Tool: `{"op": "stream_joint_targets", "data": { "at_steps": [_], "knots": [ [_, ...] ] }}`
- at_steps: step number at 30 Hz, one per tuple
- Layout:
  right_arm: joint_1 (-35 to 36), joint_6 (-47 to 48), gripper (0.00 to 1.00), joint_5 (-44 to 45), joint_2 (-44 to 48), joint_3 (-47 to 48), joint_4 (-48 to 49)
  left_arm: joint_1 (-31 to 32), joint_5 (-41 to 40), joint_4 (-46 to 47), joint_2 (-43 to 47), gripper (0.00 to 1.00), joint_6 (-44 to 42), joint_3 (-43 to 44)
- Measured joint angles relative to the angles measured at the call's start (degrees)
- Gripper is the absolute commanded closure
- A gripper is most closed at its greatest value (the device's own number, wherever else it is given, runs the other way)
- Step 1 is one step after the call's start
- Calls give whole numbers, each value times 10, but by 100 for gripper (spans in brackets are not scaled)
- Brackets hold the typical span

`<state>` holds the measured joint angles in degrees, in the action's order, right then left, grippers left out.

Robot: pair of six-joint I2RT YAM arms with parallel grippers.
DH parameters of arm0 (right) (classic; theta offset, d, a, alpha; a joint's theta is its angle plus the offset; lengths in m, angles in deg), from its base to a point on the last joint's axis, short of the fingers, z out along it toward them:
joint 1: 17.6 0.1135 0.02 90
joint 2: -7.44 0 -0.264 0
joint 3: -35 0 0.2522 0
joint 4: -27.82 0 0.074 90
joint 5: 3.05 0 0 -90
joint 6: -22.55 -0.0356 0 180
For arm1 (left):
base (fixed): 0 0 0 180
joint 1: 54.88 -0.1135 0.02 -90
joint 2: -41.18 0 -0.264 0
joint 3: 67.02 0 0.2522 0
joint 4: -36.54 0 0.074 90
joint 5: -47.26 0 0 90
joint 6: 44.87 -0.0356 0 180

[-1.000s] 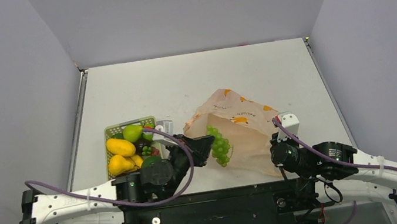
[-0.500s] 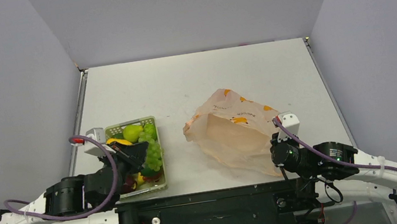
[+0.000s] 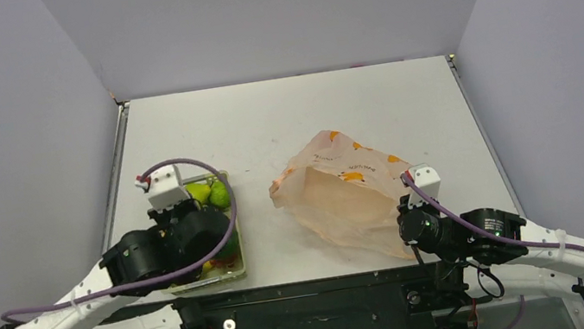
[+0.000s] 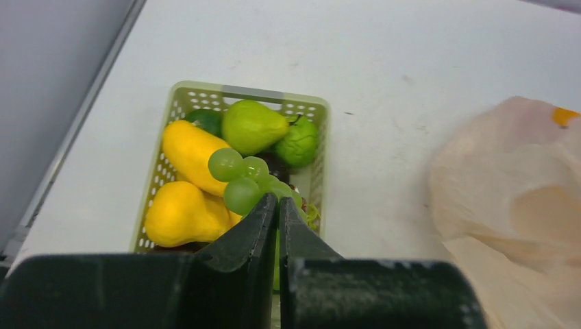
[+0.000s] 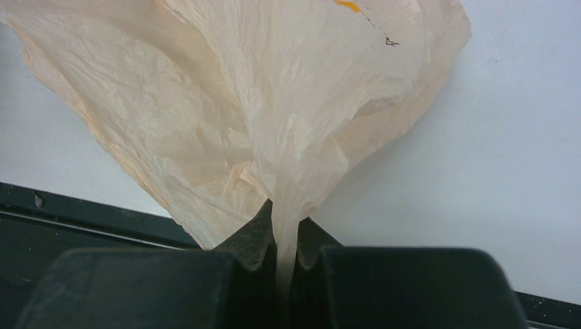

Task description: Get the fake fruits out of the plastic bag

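The peach plastic bag [image 3: 345, 191] lies on the table right of centre. My right gripper [image 5: 284, 212] is shut on a gathered fold of the plastic bag [image 5: 260, 103] at its near corner. My left gripper [image 4: 278, 200] is shut on the green grapes [image 4: 236, 175], which sit just above the fruits in the light green basket [image 4: 250, 92]. In that basket lie two yellow fruits [image 4: 188, 147], a green pear [image 4: 250, 127] and a darker green fruit [image 4: 298, 144]. From above, the left wrist [image 3: 186, 237] covers most of the basket. No fruit shows through the bag.
The basket [image 3: 240, 259] stands near the table's front left, close to the left wall. The bag's near corner hangs by the table's front edge [image 5: 103, 219], next to the right arm [image 3: 474, 238].
My left arm has carried the green grapes from the bag's mouth leftward and now holds them over the basket. The right gripper has kept its hold on the bag without moving.
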<state>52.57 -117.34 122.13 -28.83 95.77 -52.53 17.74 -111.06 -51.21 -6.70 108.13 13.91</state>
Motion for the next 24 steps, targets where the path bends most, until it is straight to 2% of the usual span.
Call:
{"op": "stream_joint_targets", "data": {
  "at_steps": [3,6,10,14,24],
  "knots": [
    [0,0,100,0,0,0,0,-144,68,70,-36,100,-110,-9],
    [0,0,100,0,0,0,1,-260,137,142,-54,100,-201,-45],
    [0,0,100,0,0,0,1,-360,222,212,-68,100,-280,-82],
    [0,0,100,0,0,0,1,-395,280,258,-85,100,-313,-97],
    [0,0,100,0,0,0,1,-402,349,321,-107,100,-322,-120]
  ]
}}
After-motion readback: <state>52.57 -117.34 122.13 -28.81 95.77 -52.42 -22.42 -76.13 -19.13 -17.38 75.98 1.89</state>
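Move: Holding the green grapes, the left hand has the fruit basket's middle about 9 cm ahead, 5 cm to its left and 22 cm below. In the basket, the green pear lies some 18 cm ahead and 4 cm left of the hand, the yellow mango 14 cm ahead and 9 cm left, and the dark green fruit 4 cm ahead and 1 cm right, all roughly 20 cm below. From the right hand the basket's middle is about 56 cm left, 15 cm ahead and 10 cm below. Sinking about 10 cm while reaching some 8 cm forward, the left hand carries the still-pinched grapes down towards the middle of the basket. It first swings about 4 cm left, then eases most of that back to the right, slowing, as the wrist tips the fingers some 20 degrees further down; the fingers stay shut. ##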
